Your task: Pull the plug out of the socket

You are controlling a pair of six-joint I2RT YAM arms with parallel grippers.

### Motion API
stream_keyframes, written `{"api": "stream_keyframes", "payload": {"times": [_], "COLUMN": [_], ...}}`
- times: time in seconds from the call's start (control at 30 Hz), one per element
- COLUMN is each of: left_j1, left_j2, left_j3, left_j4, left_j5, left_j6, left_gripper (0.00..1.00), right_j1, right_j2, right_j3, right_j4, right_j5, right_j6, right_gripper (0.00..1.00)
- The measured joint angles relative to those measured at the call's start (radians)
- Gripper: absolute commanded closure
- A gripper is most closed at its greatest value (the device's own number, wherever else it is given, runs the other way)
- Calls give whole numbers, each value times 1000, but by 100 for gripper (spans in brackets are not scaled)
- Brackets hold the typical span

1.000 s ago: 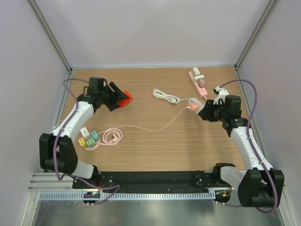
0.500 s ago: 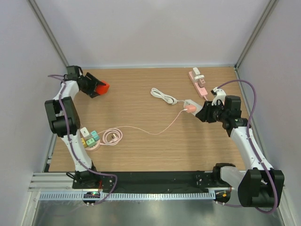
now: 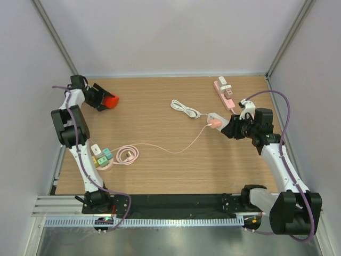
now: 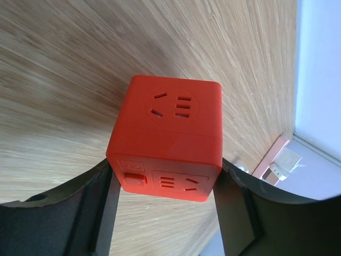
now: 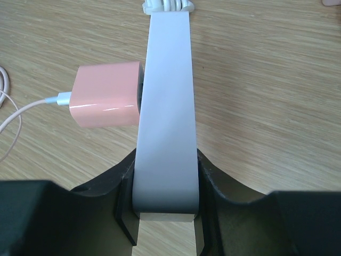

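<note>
My right gripper [image 3: 227, 127] [image 5: 165, 184] is shut on one end of a white socket strip [image 3: 216, 116] [image 5: 166, 106] at the right of the table. A pink plug [image 3: 215, 124] [image 5: 106, 102] sits in the strip's side, its thin pink cable [image 3: 176, 149] trailing left across the wood. Far from it, at the back left corner, my left gripper [image 3: 105, 101] [image 4: 165, 184] is opening around a red cube socket [image 3: 111, 100] [image 4: 165, 138]; the cube's faces show empty outlets and a switch.
A pink power strip [image 3: 224, 93] with adapters lies at the back right. The white strip's coiled cord [image 3: 185, 109] lies behind the plug. Coloured adapters [image 3: 100, 156] and a pink cable coil [image 3: 127, 154] sit at the near left. The enclosure walls stand close to the left arm.
My left arm has swung the red cube from left of centre to the back left corner. The right gripper, strip and pink plug have shifted slightly left.
</note>
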Motion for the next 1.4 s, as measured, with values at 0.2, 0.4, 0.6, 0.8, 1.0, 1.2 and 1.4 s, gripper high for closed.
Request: {"api": "stream_keyframes", "payload": {"times": [0.2, 0.4, 0.6, 0.8, 1.0, 1.2, 1.4], "left_j1": [18, 39, 44, -23, -360, -683, -780], "left_j2": [-10, -110, -314, -492, -547, -632, -669], "left_j3": [-15, -76, -163, -314, -473, -587, -725], "left_j4": [-9, -32, -17, 60, 178, 301, 593], "left_j5": [-2, -41, -64, -8, 73, 104, 49], "left_j6": [41, 96, 126, 130, 134, 76, -211], "left_gripper": [0, 0, 0, 1, 2, 2, 6], "right_j1": [0, 0, 0, 0, 0, 5, 46], "right_j2": [0, 0, 0, 0, 2, 18, -3], "right_j3": [0, 0, 0, 0, 0, 1, -18], "right_j4": [0, 0, 0, -5, -10, -14, 30], "right_j5": [-5, -10, -13, -51, -92, -118, -100], "right_j6": [-6, -8, -14, -28, -45, -53, -48], "right_gripper": [99, 99, 99, 99, 99, 99, 99]}}
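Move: The left gripper still grips the red adapter between its pads. The pink plug in the socket strip is about 50 cm to its right, 23 cm back and 7 cm higher. The bundled white cable lies some 41 cm to the left gripper's right, 5 cm back and slightly lower. From the right hand, which holds the socket strip, the plug sits about 5 cm left, 2 cm ahead and roughly level. Open the left gripper wide to let go of the red adapter, easing back and left, and lift clear by about 12 cm. Then sweep it right and back, some 38 cm rightward, towards the pink plug, turning the wrist clockwise and tipping the fingers up, still wide open. Keep the right grip on the socket strip, bringing it 2–3 cm left with a slight counter-clockwise turn. ##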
